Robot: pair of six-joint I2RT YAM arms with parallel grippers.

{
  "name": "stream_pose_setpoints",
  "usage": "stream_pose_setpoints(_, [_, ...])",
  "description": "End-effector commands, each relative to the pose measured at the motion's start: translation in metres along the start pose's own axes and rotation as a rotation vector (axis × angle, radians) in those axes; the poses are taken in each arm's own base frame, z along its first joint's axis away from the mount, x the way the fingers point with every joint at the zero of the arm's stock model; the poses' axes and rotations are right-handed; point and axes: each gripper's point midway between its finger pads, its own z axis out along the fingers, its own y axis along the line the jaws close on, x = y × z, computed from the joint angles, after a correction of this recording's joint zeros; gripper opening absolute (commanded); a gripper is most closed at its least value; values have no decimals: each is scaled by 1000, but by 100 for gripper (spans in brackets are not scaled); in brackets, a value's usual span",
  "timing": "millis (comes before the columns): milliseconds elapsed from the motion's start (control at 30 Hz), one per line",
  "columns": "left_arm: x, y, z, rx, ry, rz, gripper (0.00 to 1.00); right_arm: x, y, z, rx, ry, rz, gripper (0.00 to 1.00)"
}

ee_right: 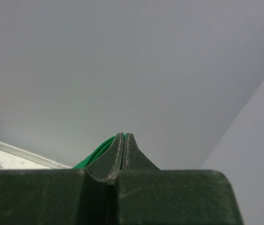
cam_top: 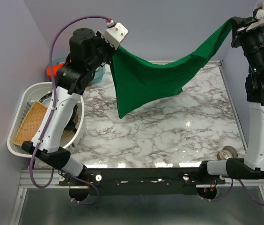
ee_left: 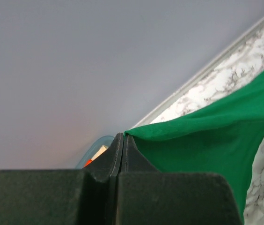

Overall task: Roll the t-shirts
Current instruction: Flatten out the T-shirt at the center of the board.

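Note:
A plain green t-shirt (cam_top: 155, 77) hangs in the air above the marble table (cam_top: 169, 136), stretched between both grippers and sagging in the middle, with a corner drooping towards the table at the left. My left gripper (cam_top: 114, 50) is shut on its left end; the left wrist view shows the jaws closed (ee_left: 123, 137) with green cloth (ee_left: 207, 136) coming out to the right. My right gripper (cam_top: 235, 27) is shut on the shirt's right end, high at the back right; the right wrist view shows closed jaws (ee_right: 124, 136) with a bit of green cloth (ee_right: 94, 152) behind them.
A white basket (cam_top: 22, 112) with a woven mat and other items stands off the table's left edge. An orange object in a clear blue container (cam_top: 55, 70) sits behind it. A roll of tape (cam_top: 229, 152) lies at the table's front right corner.

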Motion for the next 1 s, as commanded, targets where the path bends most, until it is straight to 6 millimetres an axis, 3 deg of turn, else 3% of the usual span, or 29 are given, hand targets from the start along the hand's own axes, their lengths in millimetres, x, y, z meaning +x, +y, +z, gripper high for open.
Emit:
stream_pose_setpoints(0, [-64, 46, -73, -189, -206, -51, 0, -57, -13, -48, 69, -104, -113, 1])
stream_pose_setpoints(200, [-103, 69, -133, -278, -334, -37, 0, -91, -21, -95, 139, -154, -160, 0])
stream_pose_setpoints(367, [-116, 74, -162, -305, -396, -1, 0, -110, -21, -126, 172, -198, -164, 0])
stream_pose_setpoints(600, [-124, 75, -169, -296, -415, -11, 0, -111, -23, -132, 194, -211, -177, 0])
stream_pose_setpoints(733, [-116, 70, -166, -279, -400, -23, 0, -112, -22, -132, 189, -213, -171, 0])
stream_pose_setpoints(967, [-122, 68, -176, -260, -429, -18, 0, -133, -25, -148, 204, -243, -198, 0])
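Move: Each hand already grips a corner of the green T-shirt, which hangs in a slack band between them. The board's centre lies almost straight below in depth, about 12 cm right of and 48 cm below the left hand, and some 29 cm left of and 60 cm below the right. From the left hand the blue bin is about 17 cm ahead and 28 cm left; the white basket is 9 cm back and 34 cm left. The metal cup is some 21 cm back and 13 cm right of the right hand. Both hands keep their closed fingers on the T-shirt's corners and swing it quickly up and back towards the robot, the left rising about 15 cm while drawing back some 12 and going 7 left, the right drawing back some 15 cm and rising about half as much. That pulls the corners farther apart sideways and draws the top edge out, with the fingers tipping upward some 20 degrees on the left and a little less on the right, before both ease slightly forward and down and nearly stop. ##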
